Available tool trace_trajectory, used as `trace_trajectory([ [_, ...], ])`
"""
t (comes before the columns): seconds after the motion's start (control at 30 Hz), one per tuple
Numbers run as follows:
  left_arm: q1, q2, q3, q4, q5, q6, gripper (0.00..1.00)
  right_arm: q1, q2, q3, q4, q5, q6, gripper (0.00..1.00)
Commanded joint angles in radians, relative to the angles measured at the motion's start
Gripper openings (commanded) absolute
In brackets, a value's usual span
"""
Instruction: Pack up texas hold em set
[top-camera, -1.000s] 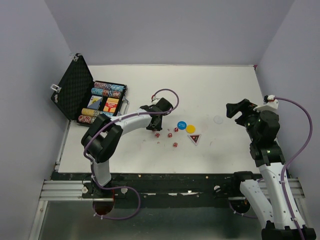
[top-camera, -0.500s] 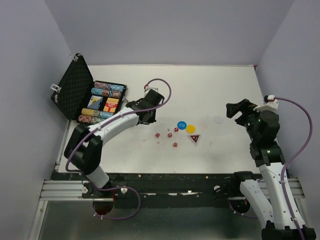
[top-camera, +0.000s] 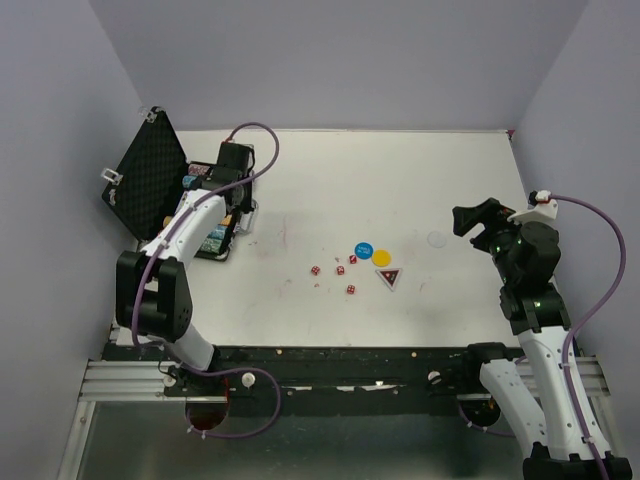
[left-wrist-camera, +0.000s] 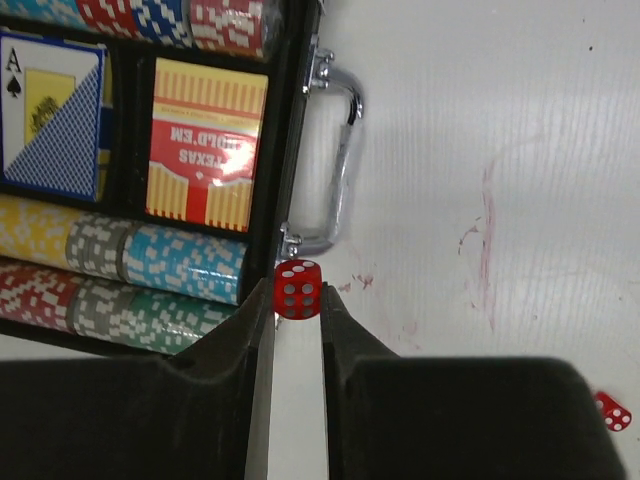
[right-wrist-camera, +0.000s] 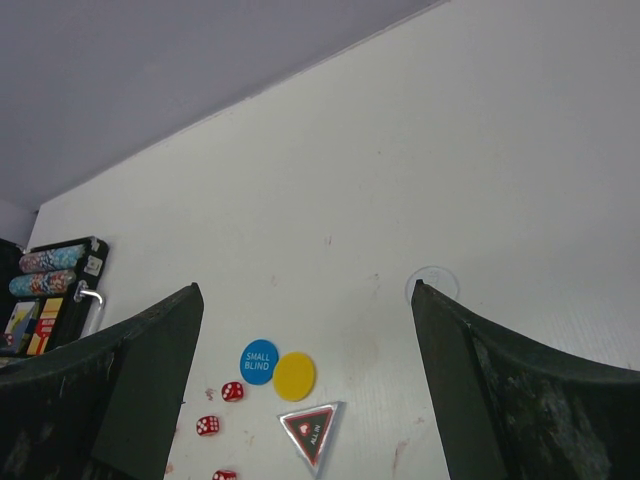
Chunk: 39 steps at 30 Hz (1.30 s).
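Observation:
The black case (top-camera: 148, 190) lies open at the table's left, with its foam lid up and chip rows (left-wrist-camera: 150, 265) and two card decks (left-wrist-camera: 208, 140) in the tray. My left gripper (left-wrist-camera: 298, 300) is shut on a red die (left-wrist-camera: 298, 289), held over the case's right edge by the silver handle (left-wrist-camera: 338, 170); from above the left gripper (top-camera: 236, 218) sits at that edge. Several red dice (top-camera: 340, 270), a blue disc (top-camera: 363, 250), a yellow disc (top-camera: 382, 257) and a triangular token (top-camera: 389, 277) lie mid-table. My right gripper (right-wrist-camera: 305, 290) hangs open and empty, right of them.
A clear round disc (top-camera: 437, 239) lies on the white table between the tokens and the right gripper (top-camera: 472, 220). One loose die (left-wrist-camera: 612, 411) shows at the left wrist view's lower right. Purple walls close in the table's left, back and right sides.
My left arm has swung left from the dice cluster to the case, its jaws closing on one die and carrying it along. The right arm has not moved.

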Motion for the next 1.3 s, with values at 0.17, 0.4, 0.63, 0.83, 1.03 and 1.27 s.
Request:
trace_trajectory([
  [0.17, 0.141, 0.173, 0.224, -0.036, 0.065, 0.227, 0.19, -0.006, -0.01, -0.006, 0.002, -0.022, -0.005, 0.93],
  [0.4, 0.229, 0.259, 0.298, -0.04, 0.112, 0.243, 0.2, -0.006, -0.006, -0.006, 0.002, -0.022, -0.006, 0.93],
  [0.63, 0.288, 0.365, 0.386, -0.089, 0.117, 0.256, 0.19, -0.006, -0.006, 0.002, -0.009, -0.022, -0.011, 0.93],
  [0.83, 0.316, 0.442, 0.479, -0.14, 0.163, 0.235, 0.19, -0.006, 0.003, 0.005, -0.009, -0.02, -0.012, 0.93],
  [1.03, 0.321, 0.52, 0.582, -0.206, 0.19, 0.226, 0.2, -0.006, 0.014, 0.01, -0.007, -0.022, -0.014, 0.93],
  [1.27, 0.322, 0.577, 0.649, -0.254, 0.203, 0.203, 0.2, -0.006, 0.019, 0.008, -0.004, -0.02, -0.014, 0.93],
])
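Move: The red die already sits between the left fingertips; the gap between the two card decks in the case, where it is being taken, lies about 9 cm ahead, 12 cm left and 9 cm below. The Texas Hold'em box is some 8 cm ahead and 8 cm left, the ace deck about 10 cm ahead and 17 cm left. The case handle is around 6 cm ahead and 1 cm left. From the right hand that gap lies roughly 17 cm ahead and 68 cm left, well below. The red die, still pinched in the left fingers, travels about 11 cm forward and 11 cm left, from beside the handle in over the open case towards the gap between the decks. The left hand first rises some 2 cm, then sinks about 6 cm; the leftward travel stops before the end while it creeps forward, fingers tipping roughly 10 degrees steeper and staying closed on the die. ##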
